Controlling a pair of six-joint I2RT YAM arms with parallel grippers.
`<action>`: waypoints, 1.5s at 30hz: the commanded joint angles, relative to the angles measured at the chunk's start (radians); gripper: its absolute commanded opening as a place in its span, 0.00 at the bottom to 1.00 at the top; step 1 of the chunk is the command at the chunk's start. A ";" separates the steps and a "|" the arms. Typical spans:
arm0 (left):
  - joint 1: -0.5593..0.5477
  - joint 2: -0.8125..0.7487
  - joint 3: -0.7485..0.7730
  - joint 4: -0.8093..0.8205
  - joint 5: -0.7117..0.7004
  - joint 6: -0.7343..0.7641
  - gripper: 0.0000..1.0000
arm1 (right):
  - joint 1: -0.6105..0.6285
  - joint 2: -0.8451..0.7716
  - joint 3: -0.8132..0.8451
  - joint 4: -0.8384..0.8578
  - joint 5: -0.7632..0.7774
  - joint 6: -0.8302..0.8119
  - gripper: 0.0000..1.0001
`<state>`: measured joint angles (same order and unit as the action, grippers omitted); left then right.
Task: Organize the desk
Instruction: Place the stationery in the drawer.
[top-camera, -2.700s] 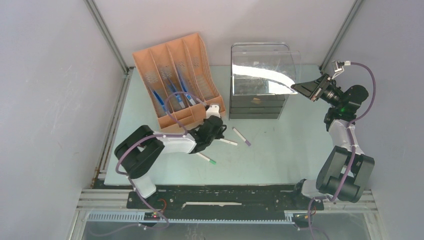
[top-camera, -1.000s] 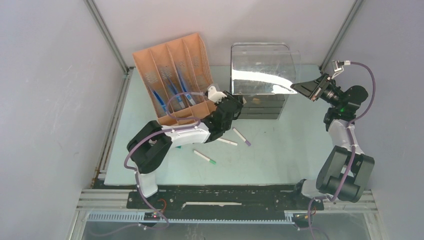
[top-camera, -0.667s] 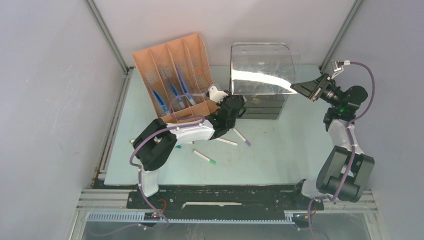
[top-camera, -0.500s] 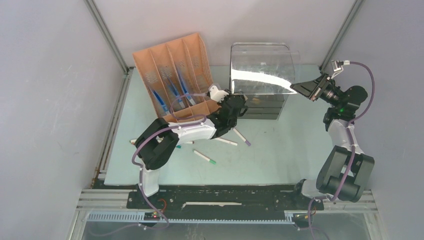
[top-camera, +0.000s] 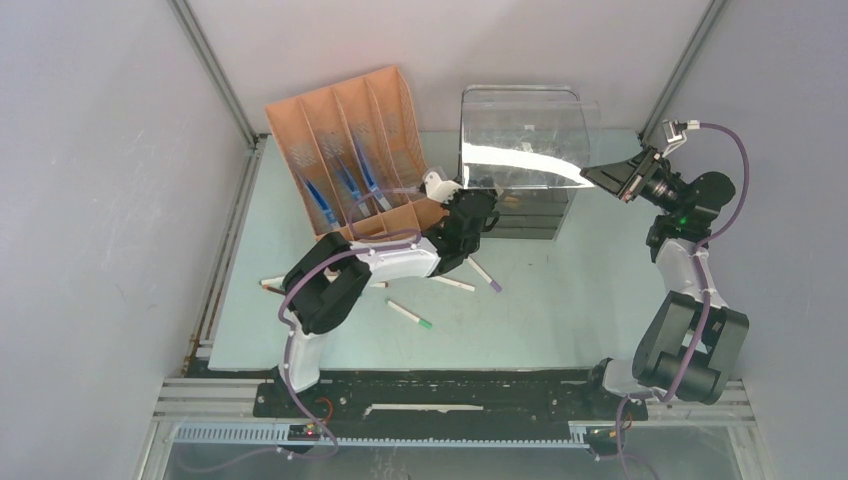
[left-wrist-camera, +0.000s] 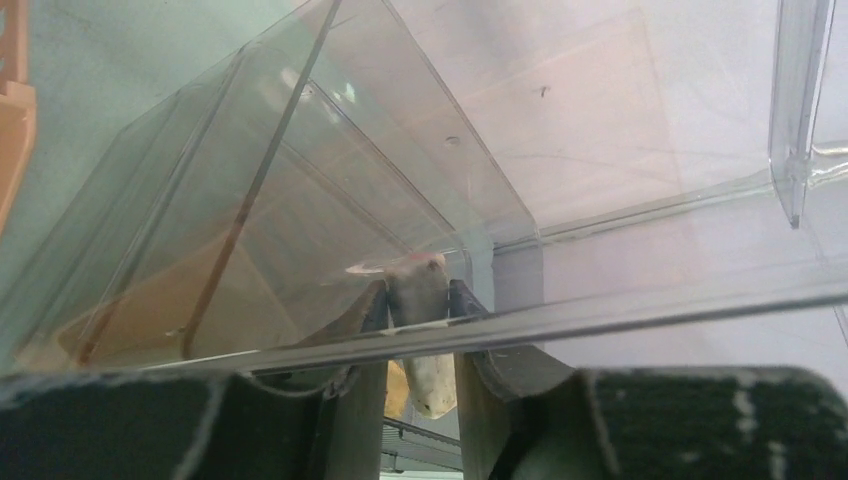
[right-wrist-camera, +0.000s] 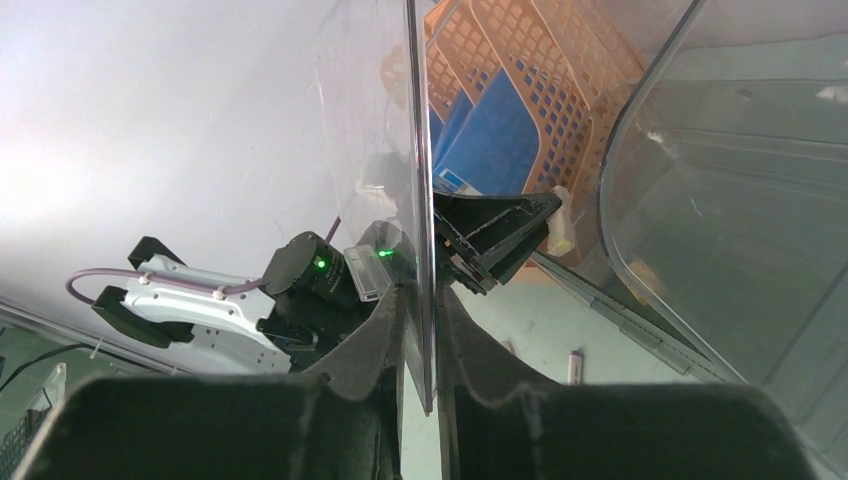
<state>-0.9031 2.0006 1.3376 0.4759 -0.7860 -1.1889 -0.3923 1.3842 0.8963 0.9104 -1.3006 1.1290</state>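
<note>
The pale green desk (top-camera: 560, 300) carries a dark drawer unit (top-camera: 515, 215) with a clear box on top. My right gripper (top-camera: 610, 178) (right-wrist-camera: 420, 300) is shut on the edge of the box's raised clear lid (top-camera: 520, 130) (right-wrist-camera: 370, 120). Under the lid's front left, my left gripper (top-camera: 487, 205) (left-wrist-camera: 420, 293) is opening around a small beige piece (left-wrist-camera: 428, 380), still between its fingers at the box's opening. From the right wrist, the left gripper (right-wrist-camera: 500, 235) shows with the piece (right-wrist-camera: 562, 225) at its tip.
An orange file rack (top-camera: 350, 150) with blue folders leans at the back left. On the desk lie a green-capped marker (top-camera: 410, 315), a white marker (top-camera: 455, 284), a purple-capped marker (top-camera: 484, 273) and another pen (top-camera: 272, 284) at the left.
My left arm has lifted off the desk near the markers and reached right and back to the box's opening with the beige piece. The right arm still holds the lid up.
</note>
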 joint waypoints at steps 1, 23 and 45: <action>0.006 0.026 0.031 0.109 -0.027 0.073 0.37 | 0.001 0.000 0.004 0.048 -0.009 0.008 0.20; 0.001 -0.128 -0.286 0.600 0.321 0.428 0.60 | 0.004 0.008 -0.004 0.063 -0.005 0.009 0.20; 0.013 -0.271 -0.755 1.036 0.648 0.823 0.87 | 0.013 0.004 -0.004 -0.015 0.001 -0.068 0.20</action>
<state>-0.9089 1.7947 0.6060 1.3994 -0.2295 -0.4835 -0.3859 1.3987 0.8948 0.9024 -1.3113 1.1027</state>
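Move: The left hand holds the white eraser just inside the open front of the clear drawer box. Its resting place on the top tray is about 6 cm below the left hand and 1 cm to the right; a tan block lies there, some 2 cm back, 3 cm right and 7 cm down. The purple-ended marker lies on the table about 20 cm back, 1 cm right and 20 cm lower. From the right hand, pinching the lifted lid, the tray spot is roughly 14 cm left, level fore-and-aft and 19 cm down. Nearly in place at first, rising only about 1 cm, the left hand opens its fingers and lets go of the eraser over the tray. It then draws back about 12 cm out of the drawer box, drifting some 3 cm left late on, while the fingers keep opening, tip upward and swing about 30 degrees clockwise. The right hand keeps its pinch on the lid edge, holding it up. ##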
